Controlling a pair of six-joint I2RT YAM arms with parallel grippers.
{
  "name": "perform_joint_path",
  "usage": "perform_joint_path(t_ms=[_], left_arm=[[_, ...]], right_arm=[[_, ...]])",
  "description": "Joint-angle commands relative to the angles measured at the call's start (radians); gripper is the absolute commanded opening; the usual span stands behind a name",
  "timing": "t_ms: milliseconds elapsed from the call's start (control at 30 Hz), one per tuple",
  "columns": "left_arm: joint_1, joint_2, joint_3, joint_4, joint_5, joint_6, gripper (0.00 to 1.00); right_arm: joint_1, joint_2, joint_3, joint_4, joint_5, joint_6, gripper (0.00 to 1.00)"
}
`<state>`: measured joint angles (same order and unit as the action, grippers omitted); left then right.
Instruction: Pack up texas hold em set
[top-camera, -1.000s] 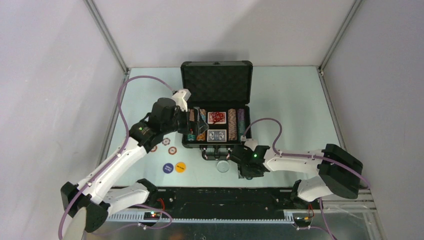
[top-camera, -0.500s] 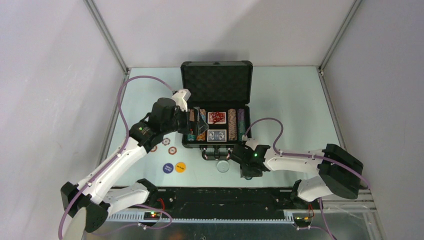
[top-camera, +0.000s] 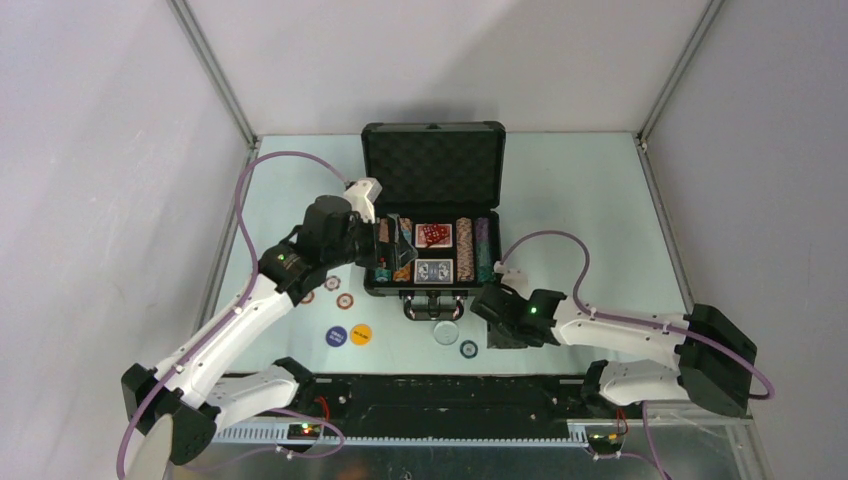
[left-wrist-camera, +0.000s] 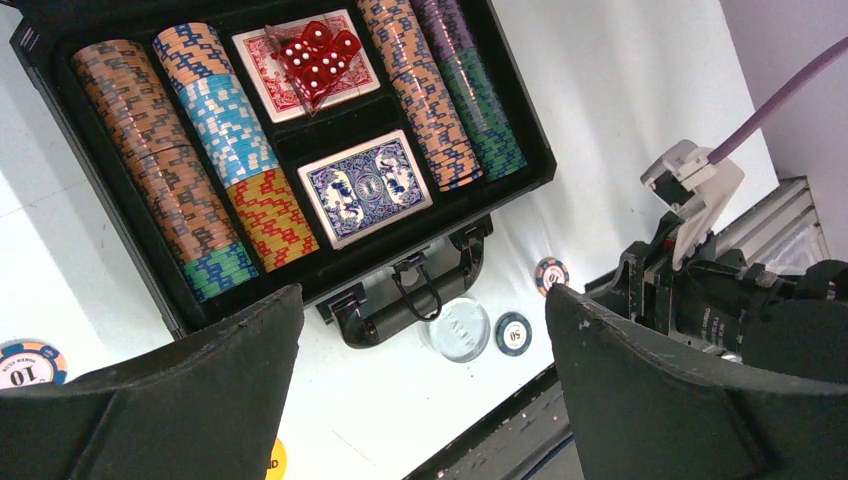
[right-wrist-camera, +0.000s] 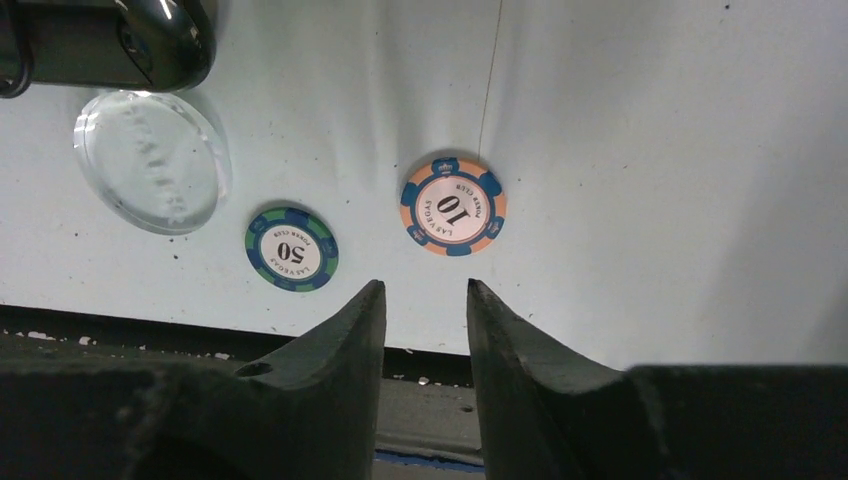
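Observation:
The black case (top-camera: 432, 170) lies open with its foam lid up. In its tray are rows of striped chips (left-wrist-camera: 225, 130), a red deck (left-wrist-camera: 345, 75) with red dice (left-wrist-camera: 318, 52) on it, and a blue deck (left-wrist-camera: 365, 187). My left gripper (top-camera: 393, 248) hovers open over the tray's left side with nothing in it. In front of the case handle (right-wrist-camera: 110, 45), my right gripper (right-wrist-camera: 424, 290) hangs just above the table. Its jaws are narrowly open and hold nothing. A 10 chip (right-wrist-camera: 453, 206) lies just beyond its fingertips, with a 50 chip (right-wrist-camera: 291, 248) to the left.
A clear round button (top-camera: 446, 332) lies by the handle. A blue button (top-camera: 336, 336) and a yellow button (top-camera: 361, 334) lie at the front left. Loose chips (top-camera: 345, 301) sit left of the case. The table's front edge (right-wrist-camera: 120, 320) runs close under the right fingers.
The right arm has risen a little, and the 50 chip now shows in the top view. Its jaws have narrowed. The left arm has not moved.

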<state>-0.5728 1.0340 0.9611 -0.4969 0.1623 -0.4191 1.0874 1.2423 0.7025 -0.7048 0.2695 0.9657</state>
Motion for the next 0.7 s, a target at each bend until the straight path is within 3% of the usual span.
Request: perform_joint_path(t_ms=[0,200,667], left_arm=[[0.005,0.001,-0.006,0.013,0.013,-0.011,0.95],[0.007,-0.003,-0.009,0.014,0.013,-0.010,0.95],[0.005,-0.025,-0.027,0.013,0.008,-0.009,0.95]], right_arm=[[-0.026,-0.016,0.007,0.010,0.030,-0.016,0.42],[0.015,0.035,0.046,0.053,0.012,-0.010,0.62],[0.051,0.275,0.202,0.109,-0.047,-0.088,0.65]])
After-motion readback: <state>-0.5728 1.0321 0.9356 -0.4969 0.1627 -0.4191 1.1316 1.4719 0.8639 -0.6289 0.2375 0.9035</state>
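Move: The green 50 chip lies about 6 cm to the right hand's left, 1 cm ahead and 3 cm below. At that same depth are the orange 10 chip, some 3 cm ahead and 1 cm right, and the clear disc, about 5 cm ahead and 11 cm left. From the left hand the green chip is roughly 11 cm back, 15 cm right and 20 cm below. The right hand opens its fingers wider and sweeps about 5 cm left, just above the table, to the green chip. ##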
